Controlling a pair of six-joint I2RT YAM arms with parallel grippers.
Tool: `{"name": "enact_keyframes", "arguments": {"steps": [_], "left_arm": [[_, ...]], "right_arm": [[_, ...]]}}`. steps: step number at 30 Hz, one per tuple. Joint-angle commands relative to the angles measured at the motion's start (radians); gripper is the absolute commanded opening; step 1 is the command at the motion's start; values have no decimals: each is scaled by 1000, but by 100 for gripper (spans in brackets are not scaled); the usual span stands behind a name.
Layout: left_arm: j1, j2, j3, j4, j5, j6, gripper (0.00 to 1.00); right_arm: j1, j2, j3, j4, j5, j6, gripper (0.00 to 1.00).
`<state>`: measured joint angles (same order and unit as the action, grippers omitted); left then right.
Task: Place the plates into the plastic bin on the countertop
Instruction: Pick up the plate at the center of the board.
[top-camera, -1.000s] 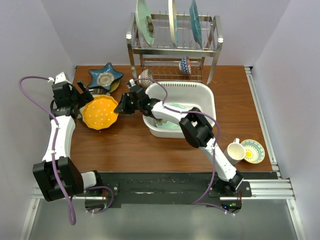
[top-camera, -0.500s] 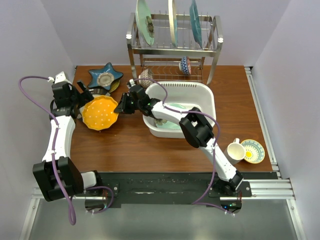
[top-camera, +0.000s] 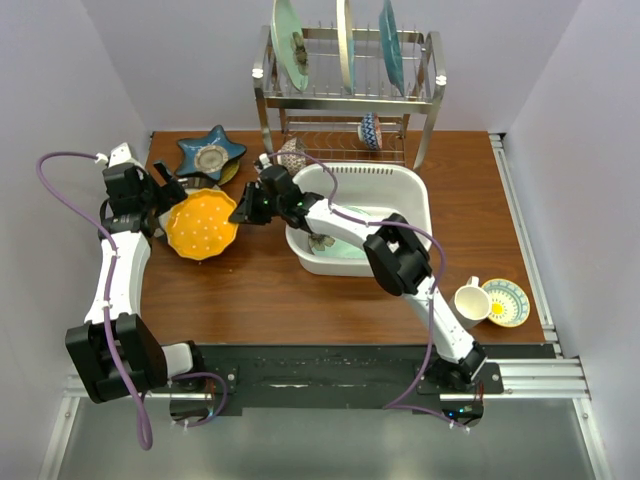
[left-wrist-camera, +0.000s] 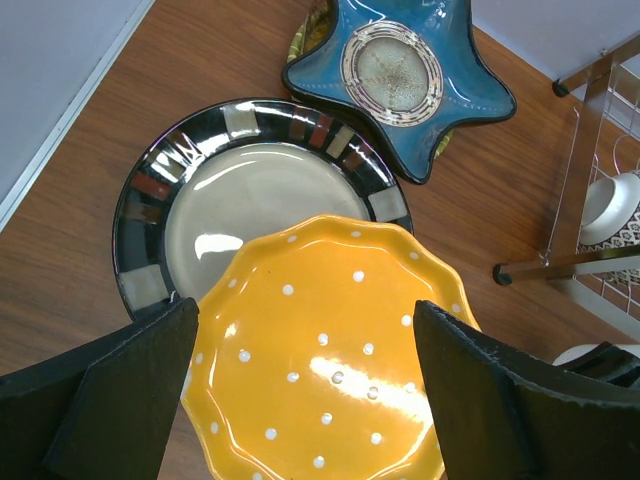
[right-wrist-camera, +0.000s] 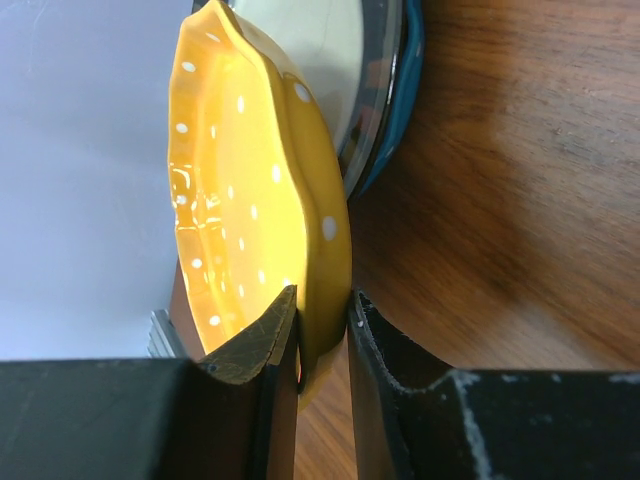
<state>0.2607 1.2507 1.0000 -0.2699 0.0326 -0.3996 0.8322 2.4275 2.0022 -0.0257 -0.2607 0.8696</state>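
Note:
An orange dotted plate (top-camera: 200, 224) lies at the left of the countertop (top-camera: 260, 290), partly over a black-rimmed patterned plate (left-wrist-camera: 190, 190). My right gripper (top-camera: 240, 212) is shut on the plate's right rim. In the right wrist view its fingers (right-wrist-camera: 322, 330) clamp the yellow edge (right-wrist-camera: 250, 190), which is tilted off the wood. My left gripper (left-wrist-camera: 310, 400) hangs open above the same plate (left-wrist-camera: 320, 330), one finger on each side, touching nothing. A blue star-shaped plate (top-camera: 210, 152) sits behind. The white plastic bin (top-camera: 420, 200) holds a pale green plate (top-camera: 350, 245).
A steel wire rack (top-camera: 345, 95) with three large upright plates stands at the back. A patterned bowl (top-camera: 292, 155) sits by the bin's far left corner. A cup (top-camera: 470, 300) and a saucer (top-camera: 505, 302) are at the right front.
My right arm has shifted slightly, and the orange plate has edged a little toward the back. The left gripper has stayed open in place.

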Motion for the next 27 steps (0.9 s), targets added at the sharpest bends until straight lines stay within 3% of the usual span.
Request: {"name": "enact_keyframes", "arguments": {"steps": [1,17,27], "left_arm": [[9,-25,-6,43,16,18,93],[9,-80,-34,84,15,16,95],[9,-187,-89,161,13,8,96]], "right_arm": [[-4,-157,56,107,-55,-6,0],[-2,-275,21,78,-58,-57,0],[-5,-363,-25,-29,-2,-155,0]]}}
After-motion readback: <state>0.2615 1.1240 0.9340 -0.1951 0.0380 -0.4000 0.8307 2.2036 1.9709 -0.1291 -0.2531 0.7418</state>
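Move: The right hand already grips the yellow plate by its right rim, with the plate's middle about 8 cm left and 3 cm back of the fingers. The white bin's middle lies some 28 cm to that hand's right, 2 cm back and slightly lower. The black-rimmed plate lies about 12 cm left and 6 cm below, and the star plate 8 cm left and 15 cm ahead. From the left hand the bin is roughly 47 cm right and 3 cm back. Keeping its pinch on the yellow plate's right rim, the right hand lifts the plate almost straight up by about 10 cm, slowly at first and then faster, easing a couple of centimetres to the right while the wrist tips the fingers upward some 10 degrees. The empty left hand waits wide open near the plate's far side from the grip, then late on rises about 3 cm, draws back slightly and tilts its fingers up a little too. ##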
